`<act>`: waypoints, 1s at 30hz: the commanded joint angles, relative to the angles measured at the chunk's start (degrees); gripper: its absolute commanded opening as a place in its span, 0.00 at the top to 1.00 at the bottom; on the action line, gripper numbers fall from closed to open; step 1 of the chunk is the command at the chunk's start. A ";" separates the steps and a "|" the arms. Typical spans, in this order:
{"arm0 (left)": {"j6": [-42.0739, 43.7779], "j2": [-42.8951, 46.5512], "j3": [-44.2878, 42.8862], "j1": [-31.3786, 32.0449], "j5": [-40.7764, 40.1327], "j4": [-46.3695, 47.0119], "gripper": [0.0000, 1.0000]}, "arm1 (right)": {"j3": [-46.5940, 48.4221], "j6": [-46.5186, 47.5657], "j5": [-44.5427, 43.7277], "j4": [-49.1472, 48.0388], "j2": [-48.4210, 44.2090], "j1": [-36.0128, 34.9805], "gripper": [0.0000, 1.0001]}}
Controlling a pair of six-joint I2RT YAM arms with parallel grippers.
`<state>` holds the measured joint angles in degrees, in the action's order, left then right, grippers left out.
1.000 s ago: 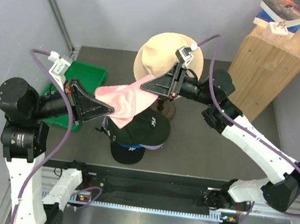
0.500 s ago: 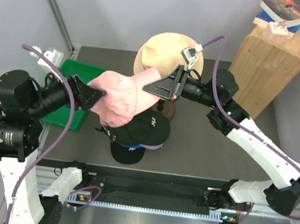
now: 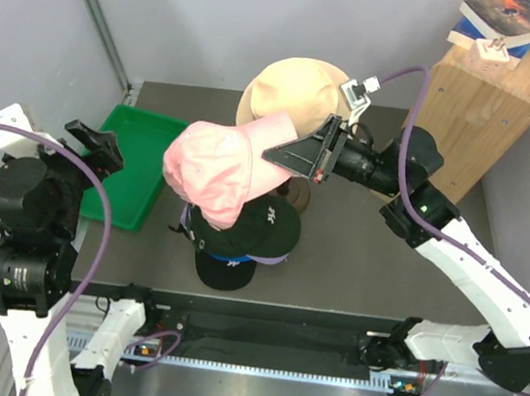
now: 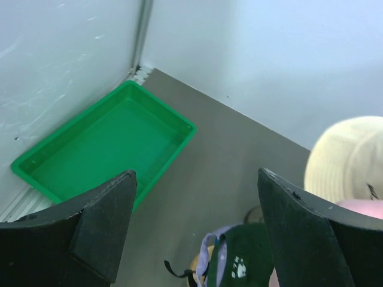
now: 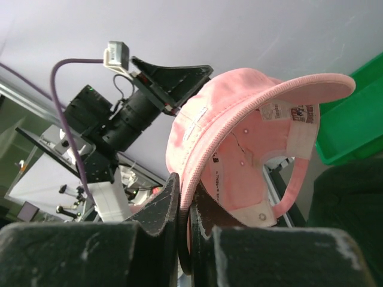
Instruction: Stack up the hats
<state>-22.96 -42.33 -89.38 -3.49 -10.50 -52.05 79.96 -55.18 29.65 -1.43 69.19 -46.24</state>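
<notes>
A light pink hat (image 3: 212,167) hangs above the stack, with my right gripper (image 3: 271,155) shut on its rim. In the right wrist view the jaws (image 5: 190,191) pinch the pink hat's (image 5: 239,131) edge, its inside facing me. Below it a black hat (image 3: 253,228) with a white logo tops the stack, and lavender (image 3: 275,257) and blue (image 3: 228,258) edges show underneath. My left gripper (image 3: 96,142) stands open and empty off to the left, over the green tray. In its wrist view the left gripper (image 4: 197,179) frames the black hat (image 4: 254,263) and a lavender brim (image 4: 215,257).
A green tray (image 3: 138,157) lies at the left wall. A tan bucket hat (image 3: 293,94) stands behind the stack. A tall wooden box (image 3: 476,114) with books (image 3: 518,21) on top stands at the back right.
My left gripper opened, let go of the pink hat and drew back to the left. The right gripper shut on the hat's rim and now carries it alone.
</notes>
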 commanded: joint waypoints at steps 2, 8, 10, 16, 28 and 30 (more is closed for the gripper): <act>-2.36 1.81 5.36 0.06 -7.43 11.09 0.14 | -0.50 -2.29 -0.73 -14.61 2.26 -3.94 1.00; -0.51 -1.79 3.34 0.06 -3.83 9.08 0.13 | -7.87 -6.26 -3.10 -30.54 6.13 -7.72 1.00; -0.07 -3.37 2.55 -0.03 -2.08 8.72 0.13 | -10.51 -4.60 -6.33 -33.27 5.87 -8.60 1.00; 1.16 -6.01 1.14 -0.03 0.57 8.28 0.13 | -25.63 1.47 -17.93 -39.78 0.43 -10.45 1.00; 4.68 -7.60 -0.44 -0.03 2.15 6.00 0.12 | -40.41 4.99 -39.37 -42.35 -7.13 -12.38 1.00; 5.20 -7.77 -0.62 0.06 1.89 5.65 0.12 | -41.99 4.56 -41.51 -39.53 -8.19 -12.56 1.00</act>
<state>-19.79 -50.04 -87.61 -3.49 -9.23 -46.81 39.79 -52.07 -1.41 -39.33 64.16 -57.98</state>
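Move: The right hand still holds the pink cap by its brim. The hat stack, topped by the dark green cap, lies about 8 cm to its left, level with it fore and aft, and some 21 cm below. The cream hat on the head stand is about 13 cm ahead, 5 cm right and slightly lower; the green tray is some 16 cm ahead, 31 cm left. From the empty left hand the stack is about 26 cm right and 18 cm below. Right hand swings left, then right, lowering the pinched pink cap some 15 cm onto the stack; left advances. ##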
